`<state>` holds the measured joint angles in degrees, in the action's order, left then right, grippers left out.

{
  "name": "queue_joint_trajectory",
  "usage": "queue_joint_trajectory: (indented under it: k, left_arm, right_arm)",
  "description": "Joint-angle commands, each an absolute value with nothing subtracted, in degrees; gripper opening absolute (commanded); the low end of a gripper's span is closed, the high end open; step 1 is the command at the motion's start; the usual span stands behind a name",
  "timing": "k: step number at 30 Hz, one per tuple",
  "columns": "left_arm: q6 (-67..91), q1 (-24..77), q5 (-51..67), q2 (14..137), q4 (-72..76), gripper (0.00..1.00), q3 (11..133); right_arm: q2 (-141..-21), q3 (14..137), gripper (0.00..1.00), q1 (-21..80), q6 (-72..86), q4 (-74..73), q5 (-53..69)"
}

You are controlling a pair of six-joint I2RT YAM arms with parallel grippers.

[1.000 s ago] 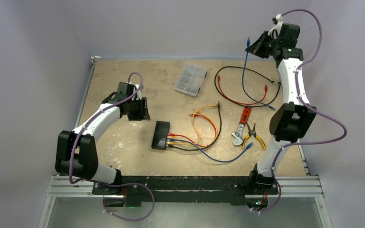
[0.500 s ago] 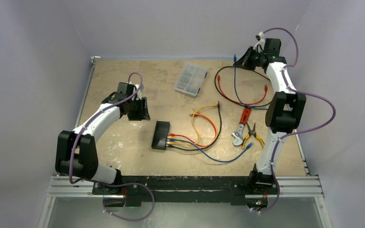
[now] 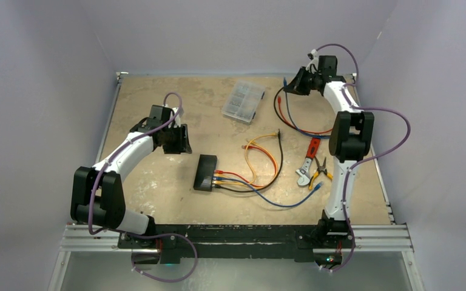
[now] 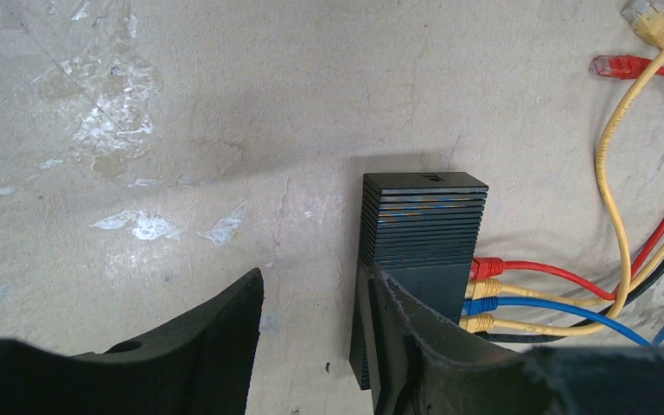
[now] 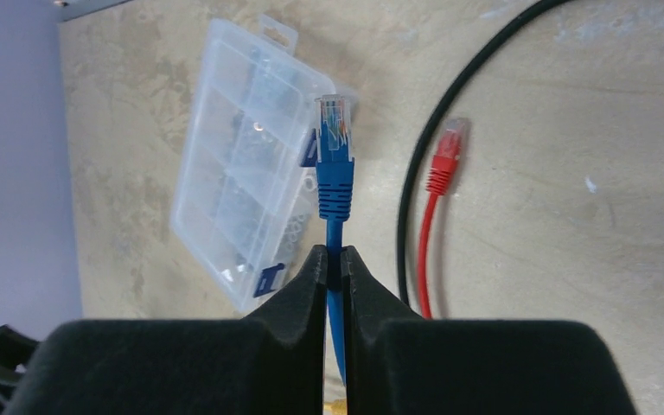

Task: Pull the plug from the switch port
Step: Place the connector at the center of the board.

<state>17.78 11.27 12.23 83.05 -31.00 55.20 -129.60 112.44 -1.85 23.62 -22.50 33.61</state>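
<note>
The switch (image 3: 205, 173) is a flat black box in the middle of the table, also in the left wrist view (image 4: 424, 225). Red (image 4: 486, 268), yellow (image 4: 482, 287) and blue (image 4: 477, 305) plugs sit in its sockets among others. My left gripper (image 3: 176, 139) (image 4: 316, 275) hovers open behind and left of it, holding nothing. At the far right back, my right gripper (image 3: 292, 85) (image 5: 335, 253) is shut on a loose blue cable just below its plug (image 5: 335, 147), which sticks out free past the fingertips.
A clear compartment case (image 3: 243, 101) (image 5: 251, 173) lies at the back. A black cable loop (image 5: 450, 112) and a red plug (image 5: 445, 156) lie under the right gripper. A wrench (image 3: 308, 163) and pliers (image 3: 323, 173) lie right of the switch's cables (image 3: 261, 157).
The right arm has come down and leftward from high at the back right, carrying the blue cable toward the table's back. The left arm has not moved.
</note>
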Motion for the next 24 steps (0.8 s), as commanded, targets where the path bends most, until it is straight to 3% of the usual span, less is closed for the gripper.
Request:
queue_joint_trajectory:
  k: [1,7,12,19,24]
  left_arm:
    - [16.79,10.72,13.32,82.88,-30.46,0.45,56.17]
    - [16.9,10.72,13.55,82.62,-30.16,0.47,56.07]
    - [16.89,10.72,13.54,82.31,-30.21,0.48,56.07]
    - [17.04,10.72,13.14,81.89,-30.32,0.49,55.82]
    - [17.4,10.72,12.52,81.57,-30.37,0.5,55.66]
  right_arm:
    - [-126.43,112.51,0.13,-1.8,23.65,-19.91,28.52]
    - [-122.42,110.35,0.44,-1.78,23.13,-18.91,22.66]
    - [-120.58,109.08,0.62,-1.66,21.67,-18.74,22.59]
    - [-116.8,104.52,0.74,2.45,18.42,-19.34,22.84]
    - [-112.41,96.52,0.76,6.64,16.61,-18.7,22.67]
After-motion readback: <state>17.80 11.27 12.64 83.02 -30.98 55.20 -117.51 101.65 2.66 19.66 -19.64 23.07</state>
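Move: The blue plug, still pinched by its cable in the right hand, has its resting place on the board about 7 cm ahead of that hand, level sideways and some 13 cm below. The loose red plug lies about 5 cm ahead and 1 cm left of the hand, the black cable 5 cm ahead and 3 cm left, and the parts box about 3 cm ahead and 18 cm left. From the left hand, that resting place is roughly 34 cm ahead and 45 cm to the right. The blue cable is let go as the right fingers spread from nearly shut to about three-quarters open. The hand drifts some 2.5 cm right with barely a dip, rises about 4 cm off the board, then swings back and left, away from the plugs, rolling its left side down by roughly 10 degrees. ##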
